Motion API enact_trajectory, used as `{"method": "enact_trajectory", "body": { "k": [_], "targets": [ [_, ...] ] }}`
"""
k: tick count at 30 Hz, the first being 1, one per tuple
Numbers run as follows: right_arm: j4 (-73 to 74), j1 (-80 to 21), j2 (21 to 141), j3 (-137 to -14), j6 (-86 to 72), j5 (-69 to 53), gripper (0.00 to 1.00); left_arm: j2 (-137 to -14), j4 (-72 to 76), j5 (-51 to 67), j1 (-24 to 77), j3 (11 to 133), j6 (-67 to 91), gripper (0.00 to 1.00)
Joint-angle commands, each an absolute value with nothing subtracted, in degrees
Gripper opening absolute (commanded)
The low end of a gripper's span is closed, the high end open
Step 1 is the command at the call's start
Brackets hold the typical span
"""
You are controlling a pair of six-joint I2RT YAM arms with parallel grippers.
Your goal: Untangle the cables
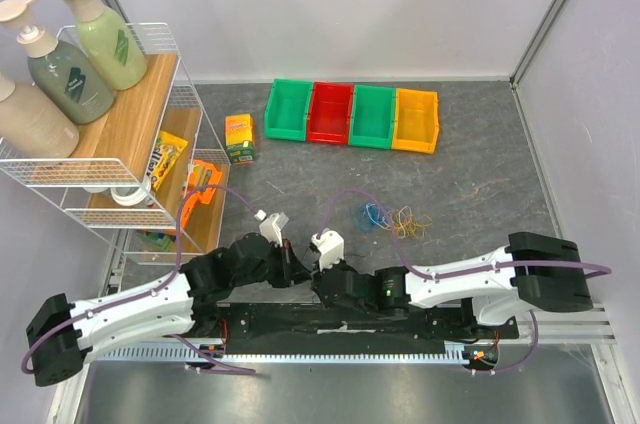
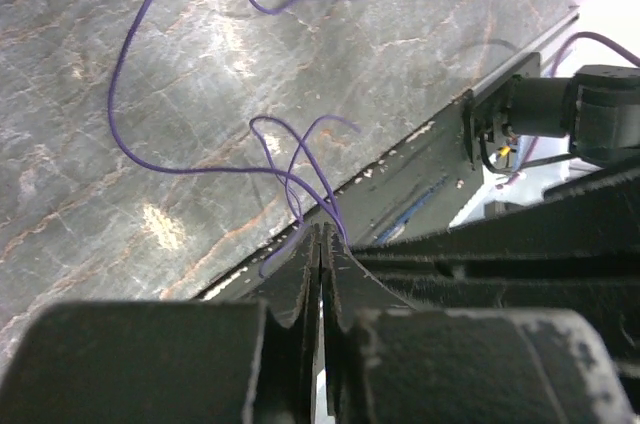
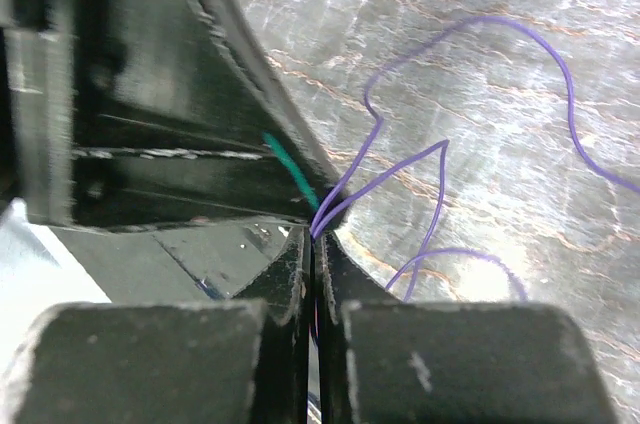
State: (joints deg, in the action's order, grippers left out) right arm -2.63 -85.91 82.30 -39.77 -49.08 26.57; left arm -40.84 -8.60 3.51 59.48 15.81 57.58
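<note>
A thin purple cable (image 2: 120, 114) curls over the grey marbled tabletop. My left gripper (image 2: 321, 234) is shut on it, and several strands run into the fingertips. The same purple cable (image 3: 560, 74) loops across the right wrist view, where my right gripper (image 3: 312, 236) is also shut on it, two strands entering the tips. In the top view the left gripper (image 1: 291, 262) and right gripper (image 1: 318, 270) nearly meet at the table's near edge. A small tangle of blue and yellow cables (image 1: 393, 218) lies apart, further back and to the right.
Four bins stand in a row at the back: green (image 1: 287, 110), red (image 1: 330, 113), green (image 1: 372, 115), yellow (image 1: 416, 120). A small yellow box (image 1: 240, 138) sits beside a wire shelf (image 1: 130, 134) with bottles at the left. The black base rail (image 1: 330, 319) runs along the near edge.
</note>
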Motion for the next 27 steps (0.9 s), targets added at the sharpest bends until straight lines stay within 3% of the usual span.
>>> {"method": "enact_trajectory", "body": {
  "k": [1,5,9,13,17,24,27],
  "targets": [
    [-5.62,-85.78,76.22,-34.12,-52.02,33.83,0.00,-35.96,-9.05,5.79,59.68,19.86,55.29,0.10],
    [-6.50,-85.08,68.93,-26.91,-53.70,33.84,0.00,-29.98,-8.44,9.84,59.68,23.63,50.55,0.38],
    [-5.63,-81.75,61.01,-23.12,-51.51,30.51,0.00,-27.07,-8.44,14.49,59.68,29.87,45.72,0.52],
    [-4.31,-71.40,55.03,-26.00,-45.11,18.14,0.00,-26.98,-6.34,22.75,59.68,34.88,41.93,0.61],
    [2.87,-59.27,56.86,-38.20,-36.76,5.90,0.00,-27.51,-4.92,27.42,59.68,36.83,41.13,0.67],
    [13.96,-35.37,68.70,-62.98,-28.13,0.18,0.00,-26.19,-3.69,26.90,59.76,34.11,43.59,0.68],
    [19.24,-30.25,76.44,-73.71,-25.06,7.87,0.00,-26.01,-2.99,26.63,59.85,32.61,45.26,0.69]
  ]
}}
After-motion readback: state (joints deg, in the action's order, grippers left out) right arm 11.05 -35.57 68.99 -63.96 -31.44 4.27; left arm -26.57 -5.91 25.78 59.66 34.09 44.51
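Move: Out beyond the right hand, which already holds the purple cable in shut fingers, the right green bin stands roughly 37 cm ahead and 13 cm right. The yellow bin is some 10 cm right of that bin, the red bin about 10 cm left of it. The blue cable lies about 14 cm ahead and 13 cm right of the hand, the yellow cable 8 cm farther right, both 8 cm lower. From the left hand, closed at the same purple cable, the green bin is about 37 cm ahead, 14 cm right. Drawing the purple cable away to the right, level for about 8 cm, the right hand then sweeps forward some 25 cm and climbs over 20 cm towards the bins, grip still shut, turning somewhat clockwise. The left fingers open wide and let go of the cable; that hand rises about 22 cm, drawing back a little and tilting its fingers up. ##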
